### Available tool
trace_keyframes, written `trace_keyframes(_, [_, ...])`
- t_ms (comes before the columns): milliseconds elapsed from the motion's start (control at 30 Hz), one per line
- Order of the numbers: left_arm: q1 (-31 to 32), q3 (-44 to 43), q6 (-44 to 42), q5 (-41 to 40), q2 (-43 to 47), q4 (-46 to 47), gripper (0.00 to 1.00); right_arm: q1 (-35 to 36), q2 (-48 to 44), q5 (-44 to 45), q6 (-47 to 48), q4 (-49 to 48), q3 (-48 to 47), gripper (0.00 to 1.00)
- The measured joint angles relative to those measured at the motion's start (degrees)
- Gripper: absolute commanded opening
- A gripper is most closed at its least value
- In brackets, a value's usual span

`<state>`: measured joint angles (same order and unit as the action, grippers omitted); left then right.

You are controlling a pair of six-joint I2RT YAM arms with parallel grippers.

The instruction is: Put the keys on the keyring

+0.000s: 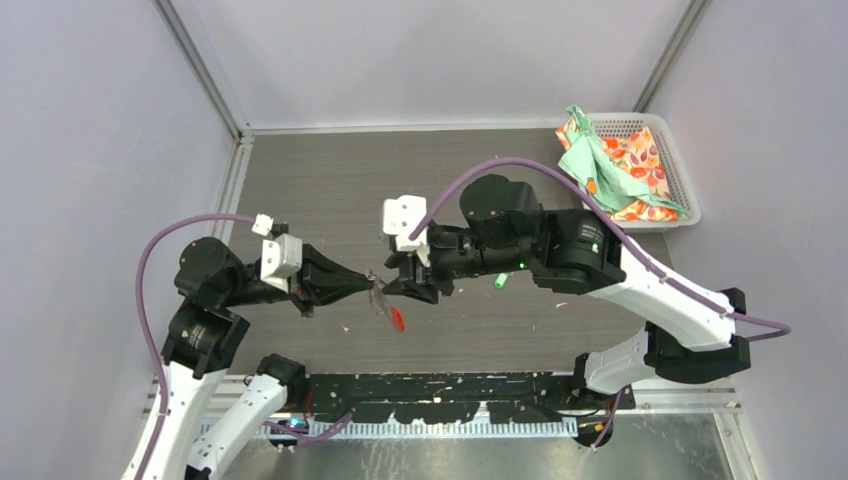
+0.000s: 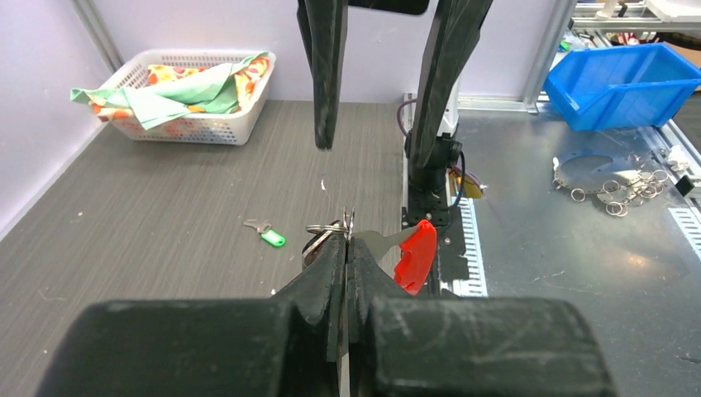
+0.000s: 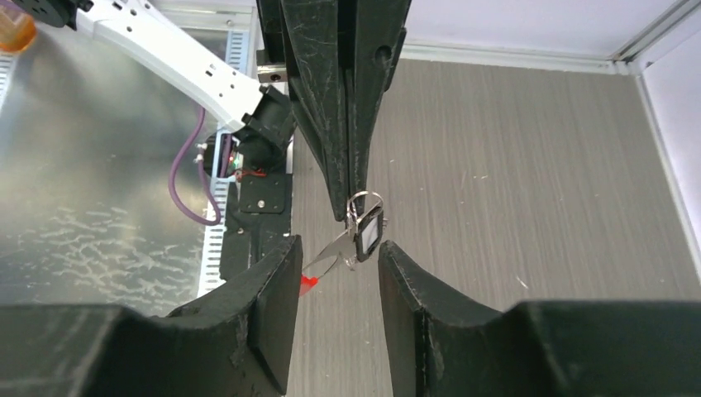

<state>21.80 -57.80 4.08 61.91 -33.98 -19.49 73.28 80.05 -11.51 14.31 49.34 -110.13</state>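
My left gripper (image 1: 370, 278) (image 2: 347, 244) is shut on the keyring (image 1: 378, 295) and holds it above the table. The ring's wire loop (image 2: 349, 219) (image 3: 364, 203) sticks out past the fingertips. Its red tab (image 1: 397, 319) (image 2: 416, 255) (image 3: 308, 284) hangs down to one side. The black-tagged key (image 3: 369, 234) hangs right at the loop; I cannot tell whether it is threaded on. My right gripper (image 1: 395, 285) (image 3: 339, 256) is open, facing the left one, its fingers on either side of the black tag and not touching it. The green-tagged key (image 1: 498, 282) (image 2: 269, 236) lies on the table.
A white basket (image 1: 684, 190) (image 2: 240, 124) with coloured cloths stands in the far right corner. In the left wrist view a blue bin (image 2: 620, 83) and several loose metal rings (image 2: 620, 186) sit on the metal plate beyond the table's near edge.
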Motion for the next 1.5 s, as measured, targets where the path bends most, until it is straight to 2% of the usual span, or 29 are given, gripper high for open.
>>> trace_keyframes(433, [0.00,0.37,-0.07,-0.37,0.98,0.00,0.00,0.00,2.62,-3.02,-0.66,-0.07,-0.22,0.23])
trace_keyframes(933, [0.00,0.42,-0.24,0.26,1.25,-0.02,0.00,0.00,3.28,-3.67,-0.66,-1.33,-0.20,0.25])
trace_keyframes(1067, [0.00,0.42,-0.24,0.50,1.25,-0.02,0.00,0.00,3.58,-3.82,-0.63,-1.33,-0.15,0.23])
trace_keyframes(1233, [0.02,0.42,-0.24,0.92,1.25,-0.07,0.00,0.00,3.58,-4.02,-0.33,-1.49,0.02,0.13])
trace_keyframes(1500, [0.11,0.42,-0.26,1.14,1.27,-0.09,0.00,0.00,3.58,-4.02,0.13,-1.68,0.20,0.15])
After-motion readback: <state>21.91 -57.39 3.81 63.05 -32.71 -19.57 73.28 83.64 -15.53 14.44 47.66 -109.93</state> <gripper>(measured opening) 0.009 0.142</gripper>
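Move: The keyring, pinched in the left fingertips, lies about 3 cm to the right hand's left, level fore and aft and some 2 cm lower. The black fob hangs beside the ring, 3 cm left of the right hand, 1 cm ahead and 3 cm below. The red handle hangs about 6 cm back, 1 cm left and 7 cm below. From the left hand, the ring is roughly 1 cm to its right. Right hand eases about 2.5 cm left and down, narrowing its fingers around the keyring the left hand still holds. ##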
